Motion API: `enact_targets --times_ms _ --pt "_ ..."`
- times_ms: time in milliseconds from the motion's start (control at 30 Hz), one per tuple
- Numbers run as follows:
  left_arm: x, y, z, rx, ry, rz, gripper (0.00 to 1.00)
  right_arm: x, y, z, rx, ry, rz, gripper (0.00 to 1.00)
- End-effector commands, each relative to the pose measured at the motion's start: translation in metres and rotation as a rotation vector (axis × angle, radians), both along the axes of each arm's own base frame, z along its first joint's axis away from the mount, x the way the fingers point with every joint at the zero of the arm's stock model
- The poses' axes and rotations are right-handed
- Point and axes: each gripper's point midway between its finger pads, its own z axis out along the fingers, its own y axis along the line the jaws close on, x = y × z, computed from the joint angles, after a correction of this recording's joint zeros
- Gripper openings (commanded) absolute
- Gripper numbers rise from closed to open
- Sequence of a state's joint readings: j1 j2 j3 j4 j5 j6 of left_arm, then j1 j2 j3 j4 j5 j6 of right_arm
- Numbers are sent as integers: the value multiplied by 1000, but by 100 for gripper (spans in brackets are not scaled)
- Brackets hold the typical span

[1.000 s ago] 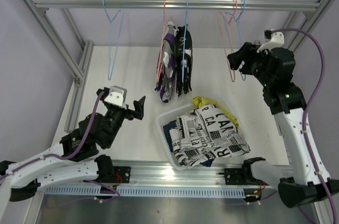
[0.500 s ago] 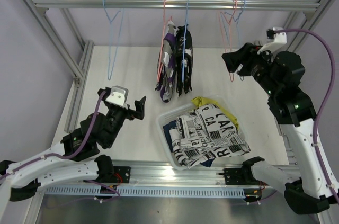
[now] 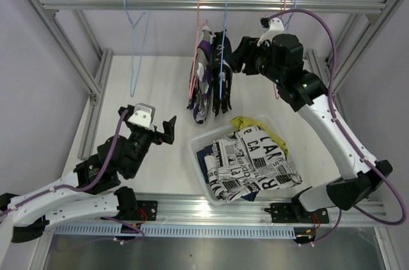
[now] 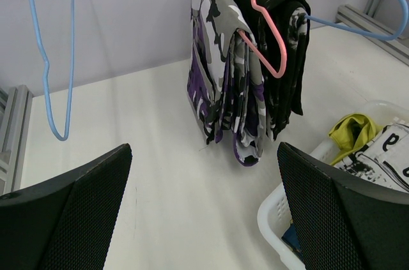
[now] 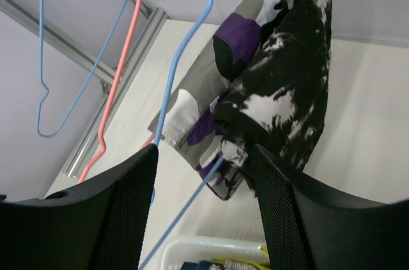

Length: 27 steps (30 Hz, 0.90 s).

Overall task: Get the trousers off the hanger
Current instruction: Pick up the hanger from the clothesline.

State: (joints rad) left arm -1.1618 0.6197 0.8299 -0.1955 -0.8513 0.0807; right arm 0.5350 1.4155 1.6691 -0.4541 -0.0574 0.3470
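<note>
Two trousers hang from the rail. The purple-white-black trousers [image 3: 203, 85] [image 4: 220, 85] [image 5: 238, 43] are draped on a pink hanger [image 4: 261, 11]. Just to their right, the black-and-white splatter trousers [image 3: 223, 69] [image 4: 284, 40] [image 5: 297, 85] hang on a blue hanger [image 5: 186, 69]. My right gripper [image 3: 238, 62] [image 5: 201, 219] is open close beside the splatter pair, with the blue hanger wire just beyond its fingertips, not pinched. My left gripper [image 3: 167, 128] [image 4: 204, 219] stands open high over the table, facing the hanging trousers with nothing between its fingers.
A white basket [image 3: 195, 155] [image 4: 275, 212] at front centre holds grey-white patterned, yellow and navy trousers. An empty blue hanger [image 3: 137, 46] [image 4: 54, 78] hangs at the left of the rail [image 3: 160, 4]. More empty hangers [image 3: 285, 7] hang behind my right arm.
My right arm has swung left from the empty hangers at the right to beside the splatter trousers, its jaws narrowing slightly. The left arm has not moved.
</note>
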Motion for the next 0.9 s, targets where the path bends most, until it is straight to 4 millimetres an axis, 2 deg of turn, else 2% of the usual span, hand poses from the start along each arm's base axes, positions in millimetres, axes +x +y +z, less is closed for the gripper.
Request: enact_targets --times_ms 0,267,367,467,500,600,667,800,867 --pt "1 -2 3 -3 -16 -11 99 9 9 49 99 -117 3 63" --pt "-1 0 7 -23 -23 -22 99 29 34 43 149 -103 57 63" --pt "-1 0 8 -30 -26 -27 99 37 43 34 166 -81 80 62" --pt "-1 -1 8 -30 -21 -30 99 44 50 26 181 -63 93 54" --pt "-1 -1 7 -29 -22 -30 99 47 52 23 185 -60 97 42" --pt "-2 0 8 -32 -25 -34 99 50 55 19 205 -55 112 26" --pt "-3 0 9 -39 -26 -40 99 50 57 18 215 -53 130 23" --pt "-2 0 9 -38 -26 -41 99 50 59 19 229 -56 142 10" --pt "-1 -1 8 -34 -25 -40 100 49 58 18 232 -55 145 8"
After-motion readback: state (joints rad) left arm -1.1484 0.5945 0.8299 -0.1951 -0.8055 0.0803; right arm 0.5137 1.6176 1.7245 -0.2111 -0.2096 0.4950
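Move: The blue hanger with the black-and-white trousers hangs edge-on to the right hand: its wire just below the twisted neck is about 5 cm ahead, 5 cm to the left and level. The black trousers hang some 12 cm ahead, 6 cm left and 12 cm lower; the camouflage trousers are at the same depth and height, 16 cm left. From the left hand that wire lies roughly 22 cm ahead, 23 cm right and 7 cm higher. The right fingers close on the blue hanger's wire just below its twisted neck and pinch it between their tips. To get there the half-open hand slides forward and left, about 5 cm each way, rising barely a centimetre and sinking back, while rolling its left side up some 10 degrees. The fingers shut only over the last stretch, as the hand slows to a stop. ##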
